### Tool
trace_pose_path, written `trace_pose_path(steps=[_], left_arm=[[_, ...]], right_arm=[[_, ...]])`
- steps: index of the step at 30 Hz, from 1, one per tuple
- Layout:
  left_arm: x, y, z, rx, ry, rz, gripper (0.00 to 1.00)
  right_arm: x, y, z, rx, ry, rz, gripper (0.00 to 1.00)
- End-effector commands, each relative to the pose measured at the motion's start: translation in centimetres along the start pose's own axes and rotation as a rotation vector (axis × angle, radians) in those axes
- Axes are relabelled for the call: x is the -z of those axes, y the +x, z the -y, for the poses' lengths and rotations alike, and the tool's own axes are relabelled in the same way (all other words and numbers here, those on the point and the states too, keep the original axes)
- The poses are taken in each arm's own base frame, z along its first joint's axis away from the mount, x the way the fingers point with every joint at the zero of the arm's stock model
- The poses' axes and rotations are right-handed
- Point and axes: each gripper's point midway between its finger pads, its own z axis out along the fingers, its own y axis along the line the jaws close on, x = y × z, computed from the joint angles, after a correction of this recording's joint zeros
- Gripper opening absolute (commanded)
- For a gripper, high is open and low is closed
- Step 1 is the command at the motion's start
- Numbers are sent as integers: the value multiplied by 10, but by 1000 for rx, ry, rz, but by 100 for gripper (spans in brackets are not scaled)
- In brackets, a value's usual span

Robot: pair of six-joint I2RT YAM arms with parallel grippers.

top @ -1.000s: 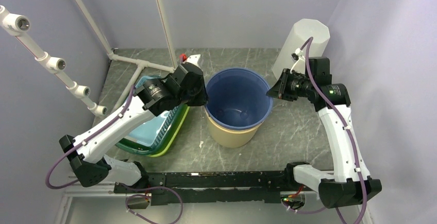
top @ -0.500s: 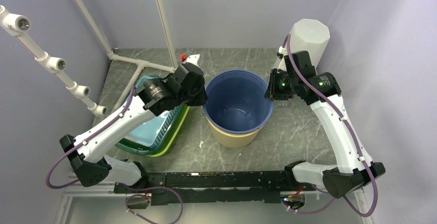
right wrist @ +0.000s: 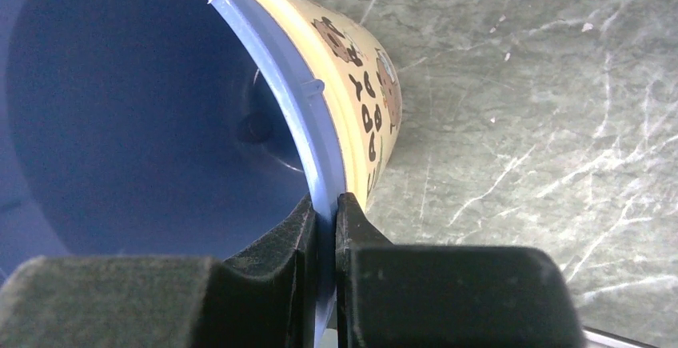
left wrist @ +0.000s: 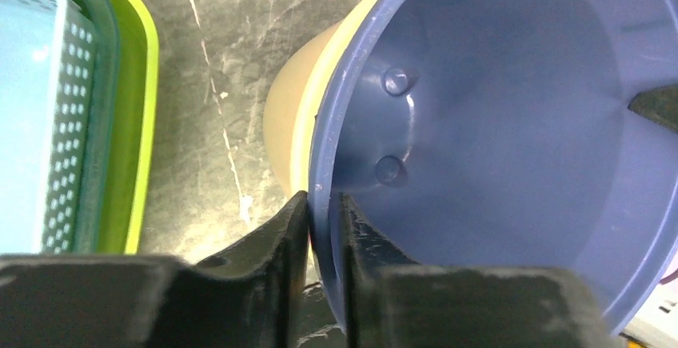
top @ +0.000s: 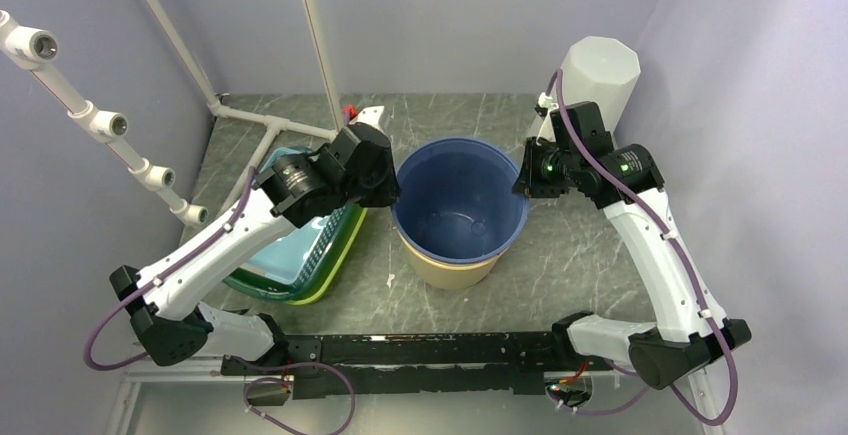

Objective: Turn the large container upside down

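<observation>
The large container (top: 460, 205) stands upright mid-table, blue inside with a beige outer wall bearing printed letters (right wrist: 372, 116). My left gripper (top: 395, 187) is opening at its left rim, one finger inside and one outside, as the left wrist view shows (left wrist: 324, 204). My right gripper (top: 522, 180) is shut on the opposite, right rim, and the right wrist view shows the blue rim pinched between the fingers (right wrist: 324, 204). The container's blue interior (left wrist: 496, 124) is empty.
A white faceted bin (top: 590, 80) stands upside down at the back right, just behind the right arm. Stacked teal and green baskets (top: 300, 255) lie under the left arm. A white pipe frame (top: 270, 125) runs along the back left.
My right gripper turned a little at the container and shut on its right rim. The container shifted slightly left. The left gripper began to open.
</observation>
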Motion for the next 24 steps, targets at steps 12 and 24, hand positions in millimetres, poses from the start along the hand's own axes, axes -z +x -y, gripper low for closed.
trace_pose_path(steps=[12,24], left_arm=[[50,-18,-15,120,69,164,94],[39,17,-1,260,318,174,92]], right_arm=[[22,-61,-25,-197,-224,259,0],[19,-61,-17,-348,-322,244,0]])
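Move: My left hand grips the left rim of the blue container, whose middle lies about 13 cm to the right, 1 cm back and 12 cm below. My right hand grips the opposite rim, with that middle about 12 cm left, 1 cm back and 12 cm below. The cream bucket is nested around it, its middle some 3 cm lower. The teal basket lies about 22 cm left, 5 cm ahead and 22 cm below my left hand; the white container about 25 cm ahead, 16 cm right and 13 cm below my right. I open my left fingers wide and lift them about 3 cm clear of the blue rim, then swing left and back and dip below that height, ending about 5 cm left and 4 cm back beside the cream bucket. My right hand keeps its pinch and, after a short hold, draws the rim about 4 cm forward and a little right, its wrist rolling left side up and turning clockwise. ##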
